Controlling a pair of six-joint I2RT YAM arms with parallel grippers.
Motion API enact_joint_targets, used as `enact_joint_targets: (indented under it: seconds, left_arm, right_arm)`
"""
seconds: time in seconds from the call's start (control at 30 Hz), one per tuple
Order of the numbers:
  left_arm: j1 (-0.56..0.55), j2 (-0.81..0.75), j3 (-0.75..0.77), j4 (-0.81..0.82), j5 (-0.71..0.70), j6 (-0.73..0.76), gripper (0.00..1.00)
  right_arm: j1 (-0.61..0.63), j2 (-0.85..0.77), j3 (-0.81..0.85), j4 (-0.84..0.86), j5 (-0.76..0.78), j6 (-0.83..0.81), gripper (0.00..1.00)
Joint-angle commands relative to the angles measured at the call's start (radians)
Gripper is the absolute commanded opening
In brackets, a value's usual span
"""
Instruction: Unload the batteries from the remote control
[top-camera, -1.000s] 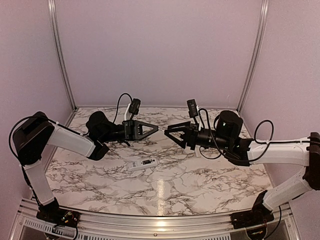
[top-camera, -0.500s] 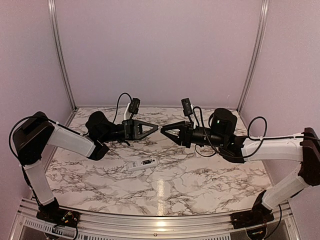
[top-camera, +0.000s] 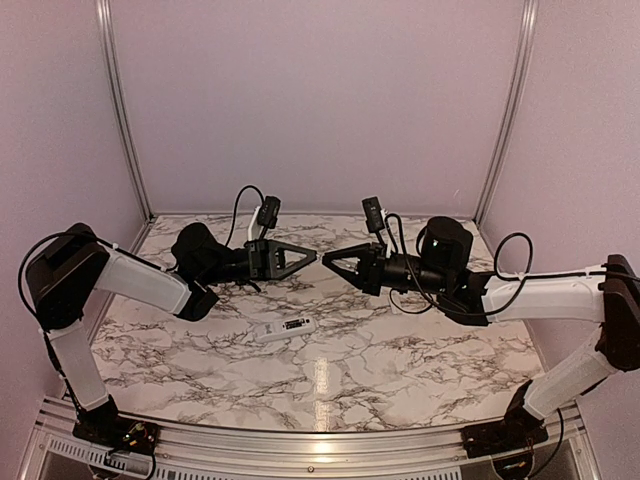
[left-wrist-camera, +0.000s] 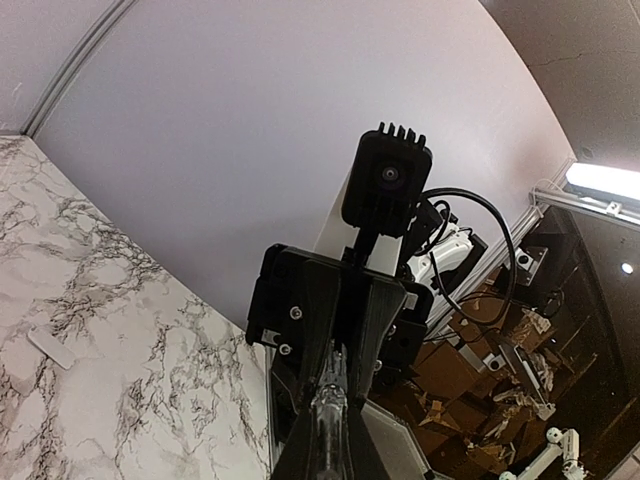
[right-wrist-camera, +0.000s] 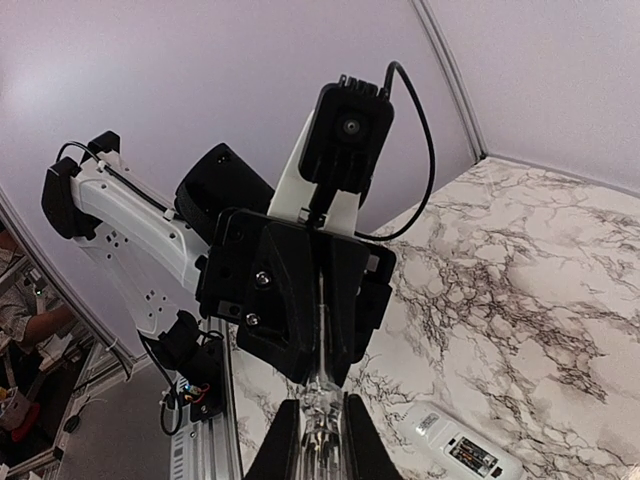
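The white remote control (top-camera: 286, 327) lies on the marble table, in front of and below both grippers. In the right wrist view the remote control (right-wrist-camera: 440, 435) shows an open compartment with dark batteries (right-wrist-camera: 472, 452) inside. My left gripper (top-camera: 313, 256) and right gripper (top-camera: 326, 262) meet tip to tip above the table. A small battery is held between them. My right gripper (right-wrist-camera: 320, 400) is shut on one end of it. The left gripper (left-wrist-camera: 332, 402) is shut on the other end of the battery (left-wrist-camera: 335, 440).
A small flat white cover piece (left-wrist-camera: 50, 348) lies on the marble at the right. Purple walls with metal corner posts (top-camera: 120, 110) close the table at the back and sides. An aluminium rail (top-camera: 320, 440) runs along the near edge.
My right gripper has moved left to meet the left gripper's tip and its jaws have closed on the battery. The left arm and the remote control have not moved.
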Motion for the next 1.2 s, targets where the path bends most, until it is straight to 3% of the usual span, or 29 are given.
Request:
enact_joint_targets:
  seconds: [0.0, 0.13, 0.27, 0.37, 0.43, 0.67, 0.93, 1.17]
  left_arm:
    - [0.006, 0.026, -0.005, 0.008, -0.018, 0.021, 0.00]
    - [0.006, 0.022, -0.009, 0.001, -0.018, 0.033, 0.04]
    - [0.006, -0.004, -0.030, -0.037, -0.034, 0.078, 0.55]
    - [0.006, -0.043, -0.049, -0.110, -0.064, 0.142, 0.79]
    - [0.006, -0.069, -0.056, -0.184, -0.088, 0.202, 0.89]
    - [0.006, -0.140, -0.103, -0.374, -0.201, 0.344, 0.95]
    - [0.006, -0.234, -0.181, -0.630, -0.444, 0.494, 0.93]
    - [0.005, -0.290, -0.215, -0.865, -0.657, 0.508, 0.90]
  right_arm:
    - [-0.003, 0.010, 0.046, 0.000, 0.002, -0.005, 0.00]
    - [-0.003, 0.002, 0.041, -0.024, 0.018, -0.017, 0.00]
    - [-0.003, -0.018, 0.059, -0.146, 0.057, -0.056, 0.00]
    - [-0.003, -0.046, 0.047, -0.212, 0.090, -0.077, 0.00]
    - [-0.003, -0.065, 0.043, -0.250, 0.103, -0.090, 0.00]
    - [-0.003, -0.103, 0.067, -0.427, 0.149, -0.137, 0.00]
    - [-0.003, -0.084, 0.154, -0.640, 0.209, -0.170, 0.00]
    - [-0.003, 0.013, 0.199, -0.750, 0.233, -0.179, 0.00]
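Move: Both my hands still grip the thin tool end to end in mid-air. The open remote lies flat on the table, its middle about 7 cm ahead of my left hand, 6 cm to its left and 26 cm below. From my right hand the remote is roughly 8 cm ahead, 8 cm left and 26 cm down. The loose white cover lies some 18 cm ahead and 20 cm right of my left hand, also at table level. I open my left fingers wide and let go of the tool, then sink that hand about 11 cm towards the remote, drawing left and a little forward while its fingers tip down and swing forward, some 30 degrees each. My right hand keeps its pinch on the tool, dropping about 5 cm and easing slightly right and forward as its fingers tip down. ##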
